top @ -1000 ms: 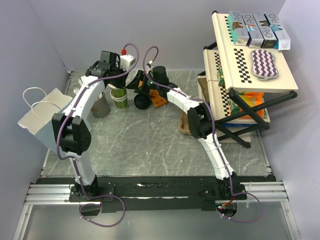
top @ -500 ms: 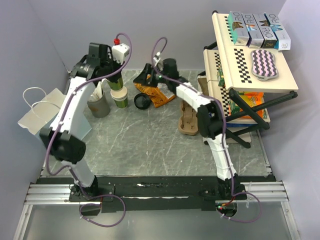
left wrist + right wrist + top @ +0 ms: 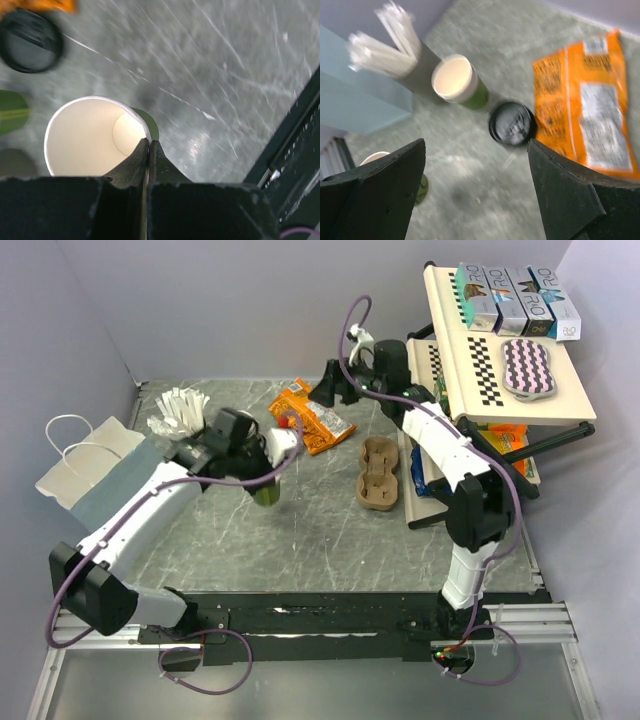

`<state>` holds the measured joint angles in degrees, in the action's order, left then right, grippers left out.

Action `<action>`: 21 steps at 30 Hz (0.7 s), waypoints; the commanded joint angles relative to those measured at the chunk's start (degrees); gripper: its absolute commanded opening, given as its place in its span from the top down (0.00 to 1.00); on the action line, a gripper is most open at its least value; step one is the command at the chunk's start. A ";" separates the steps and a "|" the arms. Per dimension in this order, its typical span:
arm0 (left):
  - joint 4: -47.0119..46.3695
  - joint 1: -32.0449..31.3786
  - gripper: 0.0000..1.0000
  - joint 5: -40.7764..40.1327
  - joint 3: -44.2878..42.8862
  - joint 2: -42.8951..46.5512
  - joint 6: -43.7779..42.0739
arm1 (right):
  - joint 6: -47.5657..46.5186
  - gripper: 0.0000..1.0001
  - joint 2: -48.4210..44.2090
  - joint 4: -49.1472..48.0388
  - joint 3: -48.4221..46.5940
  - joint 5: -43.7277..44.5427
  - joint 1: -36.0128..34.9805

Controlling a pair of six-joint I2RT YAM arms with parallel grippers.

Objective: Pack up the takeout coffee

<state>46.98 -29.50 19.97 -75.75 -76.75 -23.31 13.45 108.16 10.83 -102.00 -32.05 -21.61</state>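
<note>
My left gripper (image 3: pixel 149 142) is shut on the rim of a lidless white-and-green paper cup (image 3: pixel 85 135), one finger inside and one outside. The top view shows that cup (image 3: pixel 268 492) hanging just over the middle of the table under the left gripper (image 3: pixel 268 475). A round black lid (image 3: pixel 512 124) lies loose on the table beside a second lidless cup (image 3: pixel 455 80). No cup wears a lid, so the takeout coffee is still open. My right gripper (image 3: pixel 476 150) hangs open and holds nothing, raised at the back (image 3: pixel 333 388).
A grey cup of white sticks (image 3: pixel 180 410) stands at the back left, an orange snack bag (image 3: pixel 312 420) at the back centre. A brown cup carrier (image 3: pixel 380 472) lies right of centre. A paper bag (image 3: pixel 85 465) sits at the left edge, a rack (image 3: pixel 500 370) at the right.
My left arm has swung from the back left toward the table's middle, carrying the lidless cup. My right arm has pulled up and to the right, away from the lid, jaws still open.
</note>
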 commanded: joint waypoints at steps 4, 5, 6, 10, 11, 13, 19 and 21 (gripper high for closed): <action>-12.68 -5.57 0.99 -2.65 8.49 0.55 -3.32 | -6.95 0.11 -7.69 2.79 10.22 4.54 2.01; -13.92 -6.18 0.99 -2.65 9.29 0.11 -3.41 | -7.12 0.11 -8.14 2.88 10.76 4.54 1.92; -14.98 -6.54 0.99 -2.56 9.91 -0.15 -3.23 | -7.21 0.11 -8.92 2.88 11.29 4.54 1.92; -20.51 -7.42 0.99 -2.21 13.68 -0.59 -0.78 | -7.56 0.10 -10.42 2.88 13.93 4.54 2.01; -21.83 -7.59 0.99 -1.69 14.22 -0.77 -0.16 | -7.83 0.10 -10.60 2.88 14.19 4.72 1.92; -22.63 -7.77 0.99 -1.51 14.92 -1.12 0.19 | -8.09 0.10 -10.95 3.06 14.63 4.81 1.92; -25.18 -8.03 0.99 -1.68 17.73 -2.26 0.72 | -8.44 0.10 -11.74 3.32 15.33 4.98 1.92; -26.23 -8.03 0.98 -1.34 18.26 -2.26 1.60 | -8.44 0.10 -11.92 3.32 15.60 4.98 1.92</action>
<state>25.43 -37.23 17.76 -58.50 -78.74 -23.59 6.09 99.81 15.29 -86.98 -27.40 -19.99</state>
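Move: The left hand still holds one paper cup by its rim. The bare table it is being brought to is about 22 cm below and 5 cm to the right. From that hand the remaining cup stack is some 19 cm ahead and 6 cm left, the black lid about 18 cm ahead and 5 cm right. From the empty right hand the lid is roughly 14 cm left, 1 cm back and 28 cm below; the orange bag 7 cm left and 5 cm ahead; the cup carrier 9 cm right and 9 cm back. Keeping its pinch on the cup's rim, the left hand lowers the cup about 8 cm towards the bare table, easing to its right by half as much, its wrist turning only slightly clockwise. The right hand, fingers wide open and empty, sinks and draws off to the right and a little back, rising slightly at the end, its fingertips dipping some 10 degrees. ##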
